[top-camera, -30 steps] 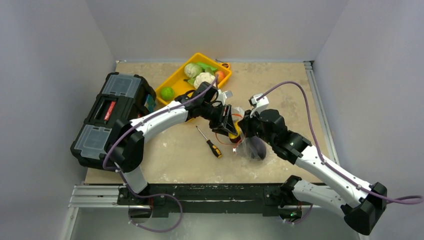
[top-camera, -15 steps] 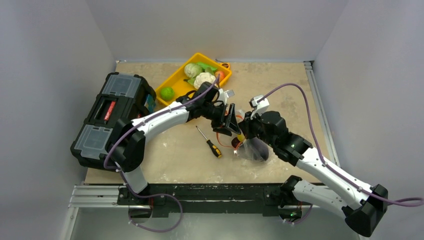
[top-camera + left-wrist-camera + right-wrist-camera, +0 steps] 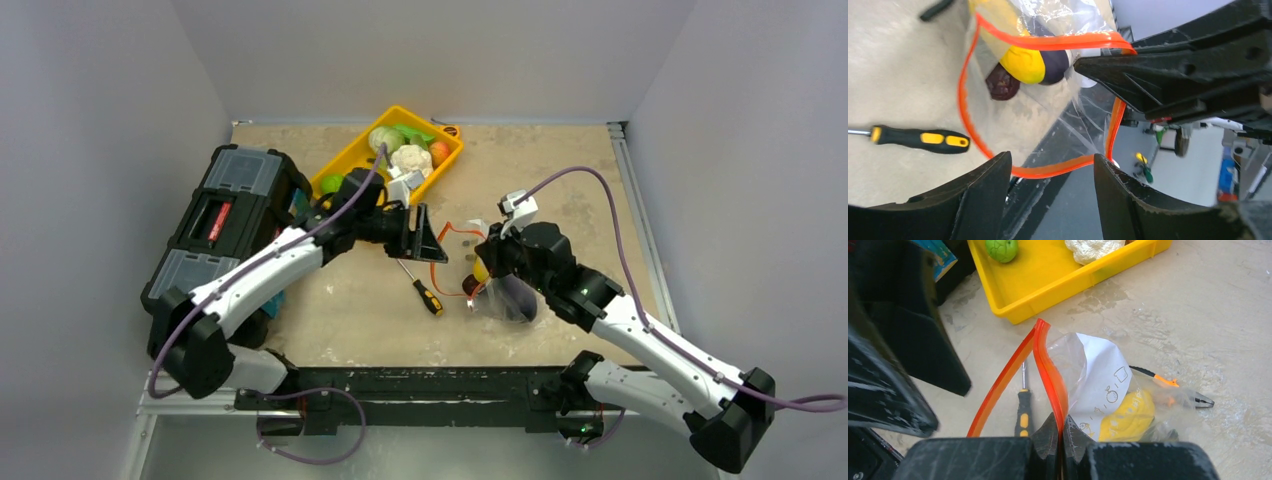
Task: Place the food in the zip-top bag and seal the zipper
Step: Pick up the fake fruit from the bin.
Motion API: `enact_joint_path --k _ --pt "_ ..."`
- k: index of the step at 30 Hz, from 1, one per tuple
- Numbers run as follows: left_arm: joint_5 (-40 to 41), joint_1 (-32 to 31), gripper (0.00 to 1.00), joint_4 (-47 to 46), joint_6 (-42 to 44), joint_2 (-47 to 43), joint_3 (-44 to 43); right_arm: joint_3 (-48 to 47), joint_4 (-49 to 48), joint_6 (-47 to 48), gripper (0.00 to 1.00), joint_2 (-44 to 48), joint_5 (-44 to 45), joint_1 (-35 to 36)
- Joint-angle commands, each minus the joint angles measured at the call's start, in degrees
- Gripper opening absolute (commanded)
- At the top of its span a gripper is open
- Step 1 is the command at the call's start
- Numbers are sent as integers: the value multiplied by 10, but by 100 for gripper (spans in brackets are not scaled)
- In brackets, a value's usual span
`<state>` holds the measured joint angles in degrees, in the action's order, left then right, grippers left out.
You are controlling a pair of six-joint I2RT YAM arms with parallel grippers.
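Observation:
The clear zip-top bag (image 3: 505, 295) lies mid-table with its red-orange zipper (image 3: 447, 262) gaping in a loop. Inside it are yellow corn (image 3: 1020, 62), a purple eggplant (image 3: 1054, 60) and a dark round piece (image 3: 1002, 85). My right gripper (image 3: 1062, 432) is shut on the zipper strip (image 3: 1050, 370) at the bag's mouth. To the left of the mouth, my left gripper (image 3: 1052, 157) hangs open with nothing in it, a little apart from the bag. Cabbage (image 3: 383, 138), cauliflower (image 3: 410, 157), a lime (image 3: 332, 184) and an orange-red fruit (image 3: 438, 152) sit in the tray.
The yellow tray (image 3: 345, 165) stands at the back, left of centre. A black toolbox (image 3: 225, 225) fills the left side. A black-and-yellow screwdriver (image 3: 422, 290) lies just left of the bag. Orange-handled pliers (image 3: 1173, 385) lie behind the bag.
My left gripper has opened wider and drawn back leftward from the bag's mouth towards the tray. The corn has stayed in the bag. The right gripper has kept its hold.

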<state>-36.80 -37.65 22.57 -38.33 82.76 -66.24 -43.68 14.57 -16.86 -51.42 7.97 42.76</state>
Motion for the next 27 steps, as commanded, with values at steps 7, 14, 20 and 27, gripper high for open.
enact_joint_path --k 7,14,20,27 --pt "158 58 62 -87 -17 -180 92 -16 -37 3 0 -14 2 4" --pt "408 64 65 39 23 -165 45 -18 -22 7 0 -6 10 4" --pt "566 69 83 76 64 -66 -14 -13 -30 3 0 -4 8 4" --pt "629 70 86 70 177 79 -103 -16 -22 10 0 1 11 4"
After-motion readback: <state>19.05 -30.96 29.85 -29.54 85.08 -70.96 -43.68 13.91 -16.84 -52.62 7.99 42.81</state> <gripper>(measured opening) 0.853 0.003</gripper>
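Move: Lying in the yellow bin, the green fake fruit is about 22 cm ahead of the left hand, 24 cm to its left and 17 cm below. The cauliflower is some 27 cm ahead and 6 cm left; the bag's mouth is just 5 cm to the right and 2 cm back, near hand height. The screwdriver lies about 4 cm back and 4 cm left, on the table. From the right hand, the green fruit is roughly 23 cm ahead and 36 cm left, 17 cm below. Swinging away from the bag's mouth, the left hand travels about 15 cm left and as far forward towards the green fruit, first rising some 4 cm, then sinking about 8 cm over the bin's near corner. Its fingers turn some 60 degrees, counter-clockwise from above, from pointing right to forward-and-down, and spread wider. The right hand stays put, still pinching the bag's orange rim. ##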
